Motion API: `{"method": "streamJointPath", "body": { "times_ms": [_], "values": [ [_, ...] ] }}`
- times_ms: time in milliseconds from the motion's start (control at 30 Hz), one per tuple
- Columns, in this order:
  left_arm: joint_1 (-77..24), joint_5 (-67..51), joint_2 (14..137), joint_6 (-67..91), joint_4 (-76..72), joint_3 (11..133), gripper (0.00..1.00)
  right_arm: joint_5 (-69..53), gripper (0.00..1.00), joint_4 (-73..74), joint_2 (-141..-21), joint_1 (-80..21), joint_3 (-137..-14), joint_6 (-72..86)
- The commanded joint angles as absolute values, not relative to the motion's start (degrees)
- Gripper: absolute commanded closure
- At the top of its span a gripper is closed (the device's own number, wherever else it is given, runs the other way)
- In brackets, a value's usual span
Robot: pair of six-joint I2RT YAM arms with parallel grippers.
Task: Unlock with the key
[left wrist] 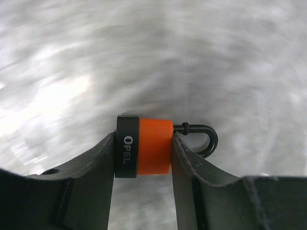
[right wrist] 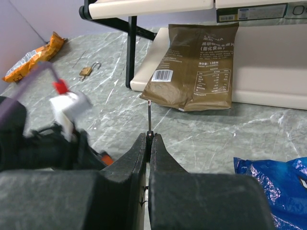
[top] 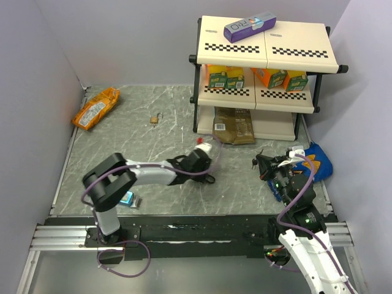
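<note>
An orange-red padlock [left wrist: 153,146] with a black band marked OPEL and a black shackle is held off the marble table; my left gripper [left wrist: 144,143] is shut on its body from both sides, with the shackle sticking out to the right. In the top view the left gripper [top: 210,153] sits mid-table. My right gripper [right wrist: 149,139] is shut on the key [right wrist: 149,117], whose thin silvery blade pokes forward from the fingertips. The key's black head is hidden between the pads. The padlock [right wrist: 106,158] shows as an orange patch low and left of the right gripper [top: 260,164].
A brass padlock [top: 155,119] lies at the back of the table, and an orange snack bag [top: 95,108] in the far left corner. A cream shelf [top: 263,49] stands at back right with a brown pouch [top: 233,125] before it. A blue bag [top: 318,160] lies at the right edge.
</note>
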State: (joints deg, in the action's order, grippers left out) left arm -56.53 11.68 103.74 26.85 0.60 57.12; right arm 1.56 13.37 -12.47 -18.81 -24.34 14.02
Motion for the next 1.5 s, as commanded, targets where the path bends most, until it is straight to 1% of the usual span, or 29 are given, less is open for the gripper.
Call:
{"method": "streamJointPath", "body": {
  "times_ms": [0,33,67,133,167,333,367,400,433,467,567,667,800,967,1233,1467],
  "values": [
    [-51.9,13.6,100.0,38.4,6.2,46.8,0.74,2.6,1.0,13.0,-12.0,-18.5,-26.0,13.9],
    [-51.1,14.1,99.1,40.1,5.9,45.5,0.73,2.6,1.0,13.0,-12.0,-18.6,-26.0,13.9],
    [-50.9,14.7,98.2,40.9,5.5,43.6,0.69,2.6,1.0,13.0,-12.1,-18.6,-26.0,13.9],
    [-50.7,15.9,96.4,42.9,5.5,42.3,0.66,2.7,1.0,12.9,-12.4,-18.6,-26.0,13.9],
    [-50.7,16.1,96.0,43.4,5.5,41.4,0.63,2.7,1.0,12.9,-12.4,-18.7,-26.0,13.9],
    [-50.7,17.0,93.4,46.0,6.4,39.6,0.52,2.9,1.0,13.1,-12.4,-18.7,-26.0,14.0],
    [-50.7,17.2,93.2,46.3,6.5,39.3,0.39,2.9,1.0,13.1,-12.4,-18.6,-26.0,14.0],
    [-50.7,17.2,92.5,46.6,6.6,39.0,0.35,2.9,1.0,13.1,-12.2,-18.7,-25.9,14.0],
    [-50.7,17.1,92.2,47.1,6.6,38.6,0.32,2.9,1.0,13.1,-12.2,-18.6,-25.9,13.9],
    [-50.7,17.0,91.7,47.3,6.6,38.4,0.28,3.0,1.0,13.1,-12.2,-18.6,-25.9,14.0],
    [-50.7,16.3,91.0,48.2,6.4,37.8,0.23,3.0,1.0,13.1,-12.4,-18.6,-25.8,14.0],
    [-50.7,15.1,89.8,49.2,5.5,37.4,0.2,3.1,1.0,13.1,-12.3,-18.6,-25.8,14.0],
    [-51.7,12.8,89.0,50.1,2.5,36.7,0.18,3.2,1.0,12.9,-12.3,-18.6,-25.5,14.0],
    [-54.8,13.1,92.2,51.6,4.7,41.0,0.12,3.3,1.0,12.9,-12.6,-18.6,-25.4,14.0],
    [-57.6,11.8,94.5,54.3,4.5,42.9,0.09,3.3,1.0,12.9,-12.5,-18.6,-25.3,14.0],
    [-59.3,11.3,92.0,53.4,3.4,43.2,0.08,3.5,1.0,12.8,-12.6,-18.6,-25.3,14.0]
  ]
}}
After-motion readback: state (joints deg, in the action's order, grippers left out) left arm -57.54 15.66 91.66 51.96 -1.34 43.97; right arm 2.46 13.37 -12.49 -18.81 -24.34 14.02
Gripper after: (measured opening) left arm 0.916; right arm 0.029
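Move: Around 6 cm to the left of the left hand and 1 cm ahead lies the bare patch of table where the orange padlock, already gripped low at the table, is taken. The brass padlock lies some 20 cm left and 23 cm ahead of this hand; the brown bag about 11 cm right and 22 cm ahead. From the right hand, the orange padlock is about 18 cm left, 2 cm ahead and 20 cm below. Sweeping left low along the table, the left hand carries the gripped orange padlock about 8 cm while turning some 20 degrees counter-clockwise, then slows and spreads its fingers wide to let go. Still opening, it draws back to the right and towards its base, some 4 to 5 cm each way, rising barely 1 cm, with one finger staying close against the padlock body. The right hand keeps still, holding the key. ##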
